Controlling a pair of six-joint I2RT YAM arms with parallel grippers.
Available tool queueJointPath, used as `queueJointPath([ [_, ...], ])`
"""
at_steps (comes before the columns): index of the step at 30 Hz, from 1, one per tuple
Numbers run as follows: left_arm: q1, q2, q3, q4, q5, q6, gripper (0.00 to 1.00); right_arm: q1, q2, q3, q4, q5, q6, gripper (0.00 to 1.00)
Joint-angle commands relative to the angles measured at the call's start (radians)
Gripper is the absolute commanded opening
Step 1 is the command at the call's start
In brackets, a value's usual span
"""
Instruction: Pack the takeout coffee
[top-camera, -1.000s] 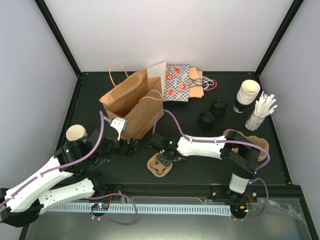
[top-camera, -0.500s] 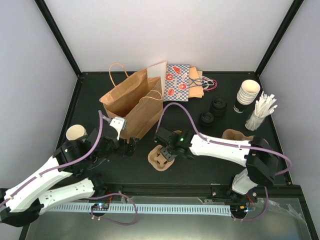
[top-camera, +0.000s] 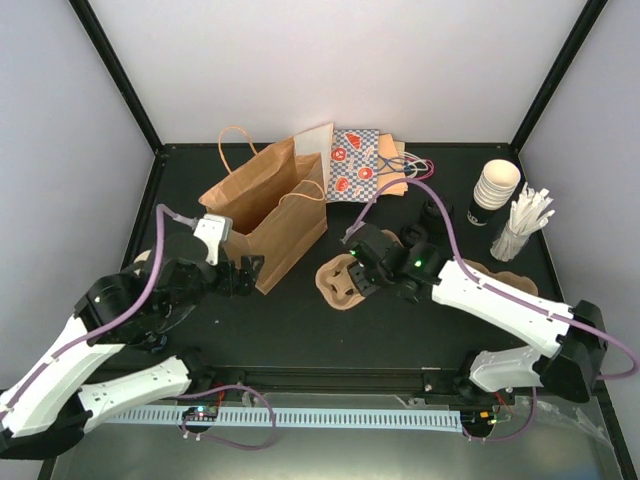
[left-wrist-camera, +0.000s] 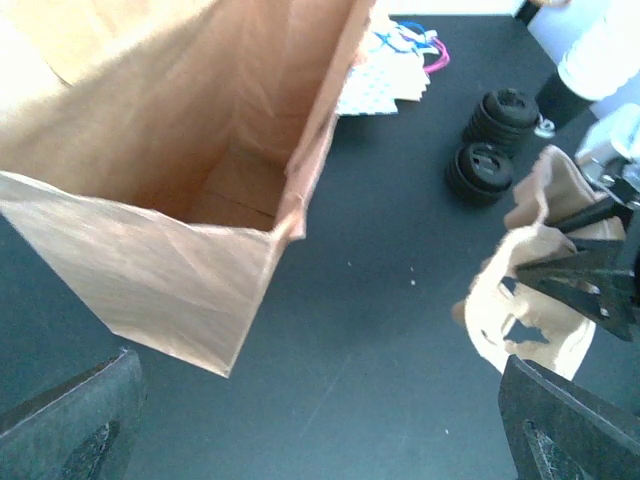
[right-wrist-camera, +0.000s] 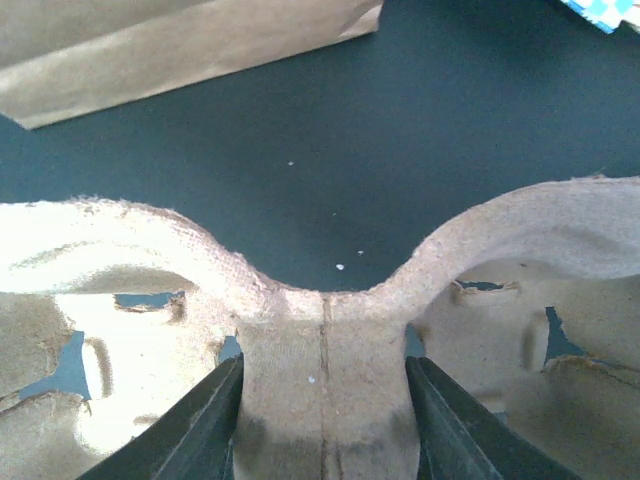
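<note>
The takeout coffee is mostly hidden behind my left arm in the top view and out of view in both wrist views. My right gripper (top-camera: 362, 270) (right-wrist-camera: 322, 392) is shut on the middle bridge of a brown pulp cup carrier (top-camera: 338, 284) (right-wrist-camera: 130, 250), holding it just right of the open brown paper bag (top-camera: 268, 205) (left-wrist-camera: 180, 150). The left wrist view also shows the carrier (left-wrist-camera: 520, 300), to the right of the bag's open mouth. My left gripper (top-camera: 245, 275) (left-wrist-camera: 320, 440) is open with nothing between its fingers. It hovers at the bag's near corner.
Two stacks of black lids (top-camera: 436, 210) (top-camera: 414, 237) lie right of the carrier. A stack of paper cups (top-camera: 497, 185) and a cup of white stirrers (top-camera: 520, 225) stand at the far right. A patterned bag (top-camera: 355, 165) lies behind the brown bag. More pulp carriers (top-camera: 470, 268) sit under the right arm.
The right arm has carried the cup carrier from the front of the table back and to the right, beside the bag. The left arm has drawn back to the left, still open.
</note>
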Motion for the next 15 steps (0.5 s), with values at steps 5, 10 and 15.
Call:
queueJointPath([
  [5, 0.247, 0.031, 0.129, -0.096, 0.06, 0.163, 0.99, -0.068, -0.127, 0.027, 0.013, -0.088, -0.014, 0.44],
  [10, 0.399, 0.054, 0.226, -0.143, 0.107, 0.252, 0.99, -0.071, -0.164, 0.026, 0.024, -0.122, -0.006, 0.44],
  [15, 0.445, 0.139, 0.334, -0.149, 0.132, 0.306, 0.99, -0.096, -0.172, 0.0, 0.052, -0.177, 0.018, 0.43],
])
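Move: The open paper bag's middle is some 22 cm straight ahead of the wide-open left hand and 21 cm below it, while the white paper cup stands about 24 cm to that hand's left, 10 cm ahead and 26 cm lower. From the right hand, already holding the cup tray, the bag's middle is about 18 cm ahead, 15 cm left and 7 cm below; the nearer black lid stack stands about 15 cm ahead, 15 cm right and 15 cm below. The left hand, empty and wide open, swings some 7 cm left across the near end of the paper bag while rising about 5 cm and easing 3 cm forward, its wrist turning roughly 15 degrees, mostly counter-clockwise, so the fingers point straighter ahead towards the bag. Meanwhile the right hand keeps its pinch on the cup tray and lifts it about 5 cm higher clear of the table, drifting a little right and rolling its left side up some 10 degrees, until the lift levels off. ##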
